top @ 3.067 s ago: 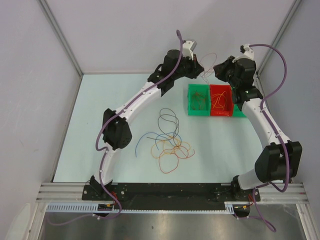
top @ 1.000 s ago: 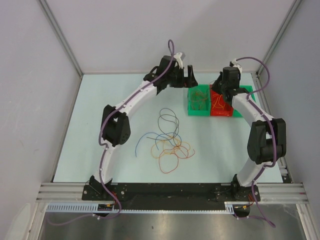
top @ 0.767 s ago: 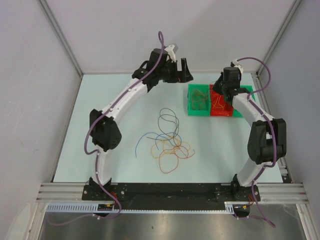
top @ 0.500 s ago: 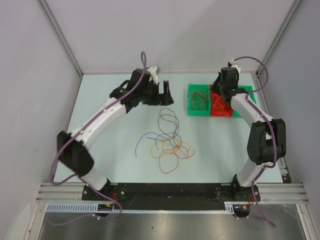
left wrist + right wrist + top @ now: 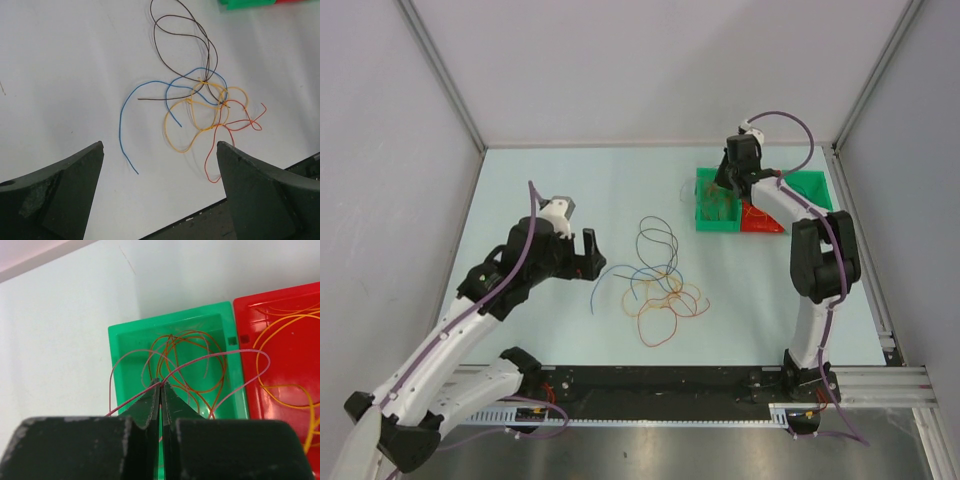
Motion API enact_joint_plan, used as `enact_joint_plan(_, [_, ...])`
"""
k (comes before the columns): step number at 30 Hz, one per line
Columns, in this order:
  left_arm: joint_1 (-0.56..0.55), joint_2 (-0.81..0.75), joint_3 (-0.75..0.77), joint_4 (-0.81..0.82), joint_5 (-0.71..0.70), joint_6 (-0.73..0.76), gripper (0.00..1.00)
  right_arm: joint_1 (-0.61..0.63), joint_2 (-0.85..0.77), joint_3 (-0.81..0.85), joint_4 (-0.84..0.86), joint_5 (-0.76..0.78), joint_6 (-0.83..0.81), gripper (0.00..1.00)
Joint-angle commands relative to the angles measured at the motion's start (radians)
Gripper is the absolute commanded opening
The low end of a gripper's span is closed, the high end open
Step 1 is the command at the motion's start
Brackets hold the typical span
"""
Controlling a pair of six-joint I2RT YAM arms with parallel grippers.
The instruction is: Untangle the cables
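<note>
The cables lie in a loose tangle of blue, orange, red and dark brown loops on the table's middle. The left wrist view looks down on the cables. My left gripper hovers just left of the tangle, and the left gripper is open wide with nothing between its fingers. My right gripper is shut on a thin pink cable above the green bin. That cable loops out to both sides. From above, the right gripper sits over the bin's back part.
The green bin holds several orange-brown wires. Beside it stands a red bin with orange wires, and a further green bin lies to its right. Walls close the table at left, back and right.
My left arm has swung from the back by the bins down to the front left, beside the tangle, jaws open. The right gripper has shifted left from the red bin to the green one.
</note>
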Motion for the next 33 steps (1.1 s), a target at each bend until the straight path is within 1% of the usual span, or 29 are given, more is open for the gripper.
enact_joint_plan(1, [0.006, -0.098, -0.081, 0.042, -0.026, 0.046, 1.00, 0.007, 0.075, 0.089, -0.001, 0.031, -0.012, 0.00])
enact_joint_plan(4, [0.006, -0.138, -0.124, 0.074, -0.020, 0.064, 1.00, 0.006, 0.111, 0.115, 0.005, 0.008, -0.007, 0.00])
enact_joint_plan(8, [0.006, -0.145, -0.126, 0.089, -0.009, 0.073, 1.00, 0.001, 0.174, 0.130, 0.013, -0.029, 0.005, 0.00])
enact_joint_plan(15, [0.006, -0.127, -0.126, 0.088, -0.002, 0.078, 1.00, -0.008, 0.243, 0.162, -0.010, -0.006, 0.000, 0.00])
enact_joint_plan(17, [0.006, -0.130, -0.123, 0.080, -0.009, 0.075, 1.00, -0.008, 0.252, 0.171, -0.036, 0.029, -0.003, 0.00])
enact_joint_plan(21, [0.006, -0.145, -0.068, 0.014, -0.020, 0.055, 1.00, -0.014, 0.254, 0.211, -0.125, 0.023, 0.006, 0.00])
enact_joint_plan(24, [0.006, -0.178, -0.072, -0.003, -0.043, 0.061, 1.00, -0.008, 0.243, 0.263, -0.188, 0.023, -0.001, 0.01])
enact_joint_plan(25, [0.006, -0.187, -0.082, 0.003, -0.049, 0.069, 1.00, -0.003, 0.238, 0.286, -0.197, 0.026, -0.004, 0.09])
enact_joint_plan(27, [0.006, -0.204, -0.111, 0.008, -0.064, 0.060, 1.00, 0.009, 0.229, 0.305, -0.223, 0.040, -0.020, 0.19])
enact_joint_plan(28, [0.006, -0.208, -0.112, 0.010, -0.069, 0.058, 1.00, 0.013, 0.220, 0.326, -0.234, 0.046, -0.024, 0.27])
enact_joint_plan(30, [0.005, -0.224, -0.120, 0.019, -0.055, 0.064, 1.00, 0.024, 0.214, 0.351, -0.271, 0.066, -0.038, 0.34])
enact_joint_plan(31, [0.005, -0.231, -0.125, 0.026, -0.063, 0.064, 1.00, 0.026, 0.209, 0.362, -0.282, 0.077, -0.040, 0.39])
enact_joint_plan(33, [0.005, -0.250, -0.131, 0.028, -0.064, 0.063, 1.00, 0.029, 0.204, 0.392, -0.317, 0.088, -0.046, 0.43])
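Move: The right hand holds the pink cable shut in its fingers, with the left green bin's middle right beneath, about 10 cm down and roughly level with it fore and aft. The red bin is some 11 cm to the right at the same depth, and the tangled cables lie about 22 cm back and 13 cm left, 13 cm down. From the left hand, that green bin is about 23 cm ahead, 29 cm right and 18 cm down. Right hand lowers pink cable about 9 cm into left green bin, part-opens while rising; left hand eases back. ##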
